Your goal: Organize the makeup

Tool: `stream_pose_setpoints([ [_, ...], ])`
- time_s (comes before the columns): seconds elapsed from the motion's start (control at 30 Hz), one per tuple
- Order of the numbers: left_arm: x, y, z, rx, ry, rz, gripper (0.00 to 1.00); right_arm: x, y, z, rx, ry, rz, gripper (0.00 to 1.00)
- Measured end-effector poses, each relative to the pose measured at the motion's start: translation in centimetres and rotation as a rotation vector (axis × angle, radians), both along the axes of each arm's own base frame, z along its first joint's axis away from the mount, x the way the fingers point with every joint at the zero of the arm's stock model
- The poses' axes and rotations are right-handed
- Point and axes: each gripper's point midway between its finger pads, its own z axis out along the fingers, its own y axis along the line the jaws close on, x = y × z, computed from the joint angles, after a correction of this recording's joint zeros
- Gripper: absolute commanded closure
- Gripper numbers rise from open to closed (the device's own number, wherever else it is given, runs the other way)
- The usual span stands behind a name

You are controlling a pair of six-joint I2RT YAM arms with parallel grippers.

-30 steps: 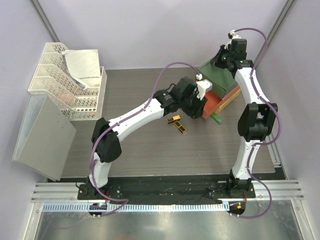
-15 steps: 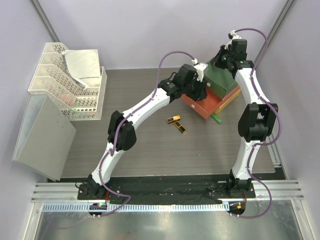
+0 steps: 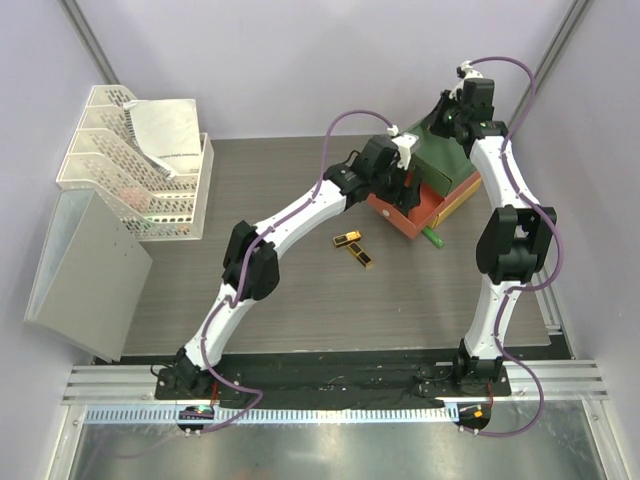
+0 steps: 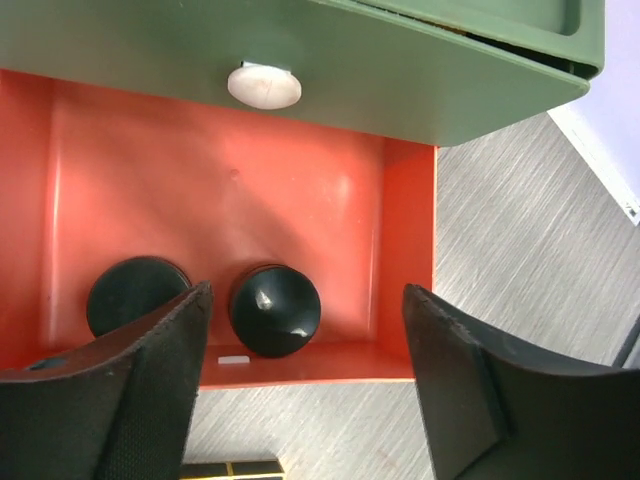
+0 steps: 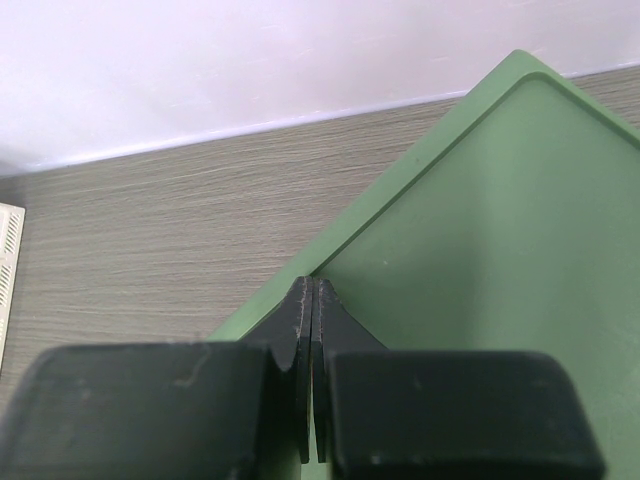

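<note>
The orange drawer of the stacked box stands pulled open, with two black round compacts lying in it. My left gripper is open and empty, hovering over the drawer's front edge. Two black-gold sticks lie on the table in front of the box; one shows at the bottom of the left wrist view. A green tube lies by the box's near right side. My right gripper is shut, its tips on the green box top. The orange tube and peach bottle are out of view.
The green top drawer with a white knob is closed above the orange one. White mesh file trays and a grey panel stand at the left. The back wall is just behind the box.
My left arm has stretched farther back and right, from beside the sticks to over the open orange drawer. The right arm and the sticks have not moved.
</note>
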Motion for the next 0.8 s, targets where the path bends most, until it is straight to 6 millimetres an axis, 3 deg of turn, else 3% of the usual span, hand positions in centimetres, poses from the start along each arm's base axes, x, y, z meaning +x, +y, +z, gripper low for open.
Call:
stream_pose_setpoints([
  [0.03,0.0,0.0,0.0,-0.001,-0.001,0.001,0.38,0.0,0.0,0.1,0.0,-0.001,0.0,0.99],
  [0.07,0.0,0.0,0.0,-0.002,-0.001,0.001,0.57,0.0,0.0,0.1,0.0,-0.002,0.0,0.99],
  [0.13,0.1,0.1,0.2,-0.005,0.0,0.004,0.79,0.0,0.0,0.0,0.0,-0.002,0.0,0.99],
  [0.17,0.1,0.1,0.4,-0.015,0.006,0.01,0.99,0.0,0.0,0.0,0.0,-0.001,0.0,0.99],
  [0.3,-0.6,1.6,1.3,-0.05,0.058,0.028,1.0,0.0,0.0,0.1,0.0,-0.003,0.0,0.99],
  [0.33,-1.3,2.4,1.6,-0.069,0.085,0.031,1.0,0.0,0.0,0.1,0.0,-0.005,0.0,0.99],
  [0.47,-0.9,6.9,2.3,-0.149,0.169,0.098,1.0,0.0,0.0,0.2,-0.001,-0.005,0.0,0.99],
  [0.6,-0.9,11.5,-0.2,-0.21,0.293,0.18,1.0,-0.1,0.0,0.2,-0.001,-0.007,0.0,0.99],
  [0.7,-1.4,12.6,-3.3,-0.245,0.406,0.21,1.0,-0.1,0.0,0.2,-0.001,-0.007,0.0,0.99],
  [0.8,-2.5,12.1,-5.9,-0.277,0.517,0.21,1.0,-0.1,0.0,0.2,-0.001,-0.007,0.0,0.99],
])
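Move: The left hand is open and empty inside the pulled-out orange drawer, the right-hand black pot under it about 6 cm down. The drawer front's knob lies some 5 cm left, 2 cm back and 6 cm below; the other black pot about 6 cm left and 3 cm ahead. The nearer gold compact is around 11 cm left, 12 cm back, on the table. From the right hand the knob is about 20 cm back, 11 cm left and lower. The left hand shuts empty, swings about 12 cm left past the drawer front, then sinks, fingers tipping down. ##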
